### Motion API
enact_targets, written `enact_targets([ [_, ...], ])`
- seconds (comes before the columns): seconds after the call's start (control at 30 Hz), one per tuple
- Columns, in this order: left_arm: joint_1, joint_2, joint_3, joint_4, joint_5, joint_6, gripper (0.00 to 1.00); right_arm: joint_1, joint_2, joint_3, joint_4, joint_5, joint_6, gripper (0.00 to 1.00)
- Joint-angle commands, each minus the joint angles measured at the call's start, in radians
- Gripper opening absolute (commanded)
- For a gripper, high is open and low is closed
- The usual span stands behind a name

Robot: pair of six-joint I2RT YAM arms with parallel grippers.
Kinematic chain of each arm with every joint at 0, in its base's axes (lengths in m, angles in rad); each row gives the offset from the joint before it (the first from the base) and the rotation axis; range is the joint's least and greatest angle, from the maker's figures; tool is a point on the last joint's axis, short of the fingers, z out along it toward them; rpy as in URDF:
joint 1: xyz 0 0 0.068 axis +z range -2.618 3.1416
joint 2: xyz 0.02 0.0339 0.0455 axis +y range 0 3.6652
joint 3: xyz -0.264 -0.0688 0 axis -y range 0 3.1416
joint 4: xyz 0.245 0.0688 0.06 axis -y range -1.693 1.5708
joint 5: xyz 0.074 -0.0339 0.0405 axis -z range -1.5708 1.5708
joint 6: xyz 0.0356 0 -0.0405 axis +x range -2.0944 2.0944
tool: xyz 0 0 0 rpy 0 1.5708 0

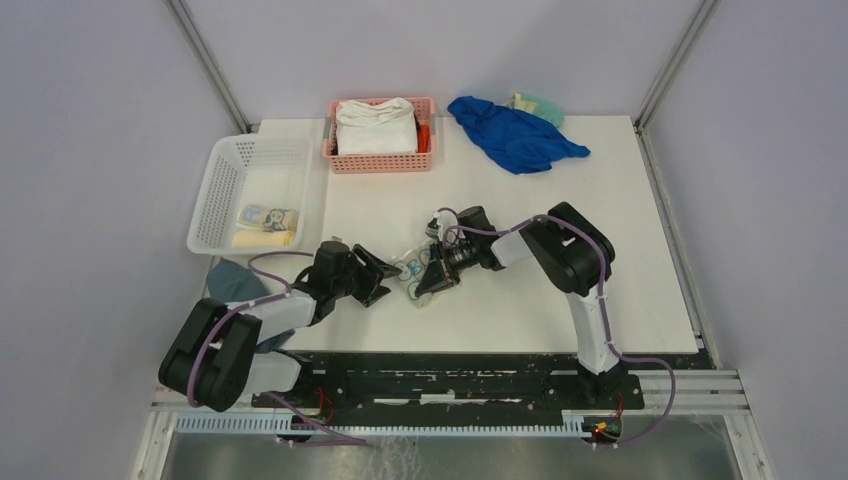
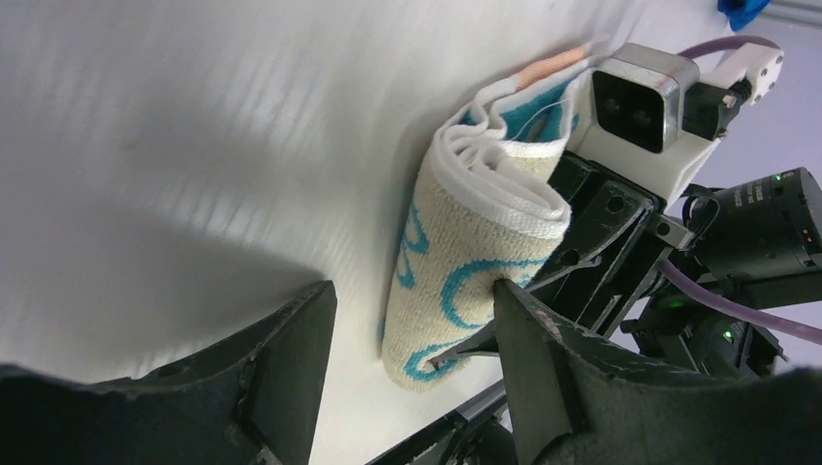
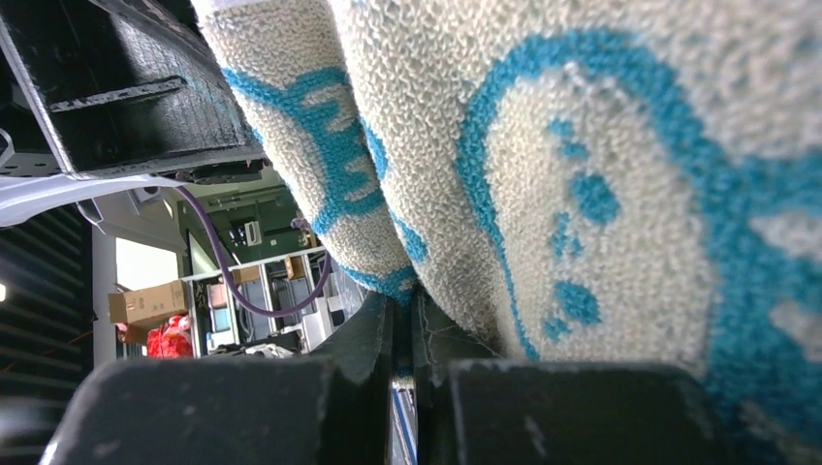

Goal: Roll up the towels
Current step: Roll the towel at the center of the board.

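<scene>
A pale towel (image 1: 411,270) with blue rabbit drawings lies rolled on the white table (image 1: 536,291) between the two arms. In the left wrist view the towel (image 2: 456,262) shows its layered end. My right gripper (image 1: 433,277) is shut on the towel's edge; in the right wrist view its jaws (image 3: 405,315) pinch the cloth (image 3: 582,194). My left gripper (image 1: 384,281) stands open just left of the roll, and its right finger (image 2: 543,368) touches the towel. Two more rolled towels, a lettered one (image 1: 266,214) and a yellow one (image 1: 262,238), lie in the white basket (image 1: 222,190).
A pink basket (image 1: 380,160) holding a thick white folded cloth (image 1: 376,126) stands at the back. A blue cloth (image 1: 515,135) and a pale green one (image 1: 535,103) lie at the back right. A dark teal cloth (image 1: 233,280) sits by the left arm.
</scene>
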Motion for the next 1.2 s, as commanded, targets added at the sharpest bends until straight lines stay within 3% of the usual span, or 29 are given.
enact_targets([
  [0.0,0.006,0.094,0.045,0.092,0.022,0.092,0.68,-0.005,0.047,0.009,-0.060,0.063,-0.054,0.01],
  [0.2,-0.005,0.203,0.068,0.051,-0.013,0.090,0.60,-0.005,0.014,0.036,-0.184,0.115,-0.139,0.05],
  [0.47,-0.056,0.323,0.116,-0.065,-0.104,0.052,0.55,0.023,-0.139,0.077,-0.422,0.289,-0.298,0.25],
  [0.67,-0.070,0.359,0.126,-0.131,-0.177,0.013,0.48,0.084,-0.305,0.120,-0.610,0.560,-0.405,0.39],
  [0.87,-0.081,0.389,0.154,-0.156,-0.184,-0.004,0.47,0.197,-0.462,0.165,-0.766,0.934,-0.501,0.46],
  [0.97,-0.084,0.384,0.155,-0.161,-0.184,-0.013,0.46,0.288,-0.491,0.198,-0.796,1.096,-0.542,0.48],
  [1.03,-0.086,0.375,0.155,-0.174,-0.186,-0.019,0.46,0.343,-0.488,0.217,-0.792,1.181,-0.557,0.56],
  [1.17,-0.091,0.352,0.150,-0.186,-0.188,-0.042,0.45,0.416,-0.449,0.255,-0.768,1.281,-0.573,0.57],
])
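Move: The part-rolled towel's middle lies about 5 cm to the left hand's right, 2 cm ahead and barely 1 cm lower. The shut right fingers are at its near part, its middle about 3 cm ahead of them, level sideways and in height. From the left hand the yellow roll in the white basket is roughly 23 cm left and 8 cm ahead; the grey cloth is about 26 cm left and 4 cm back. Left hand moves 6 cm forward-right, half-closing round the towel roll; right fingers open, rise 7 cm, tipping downward. ##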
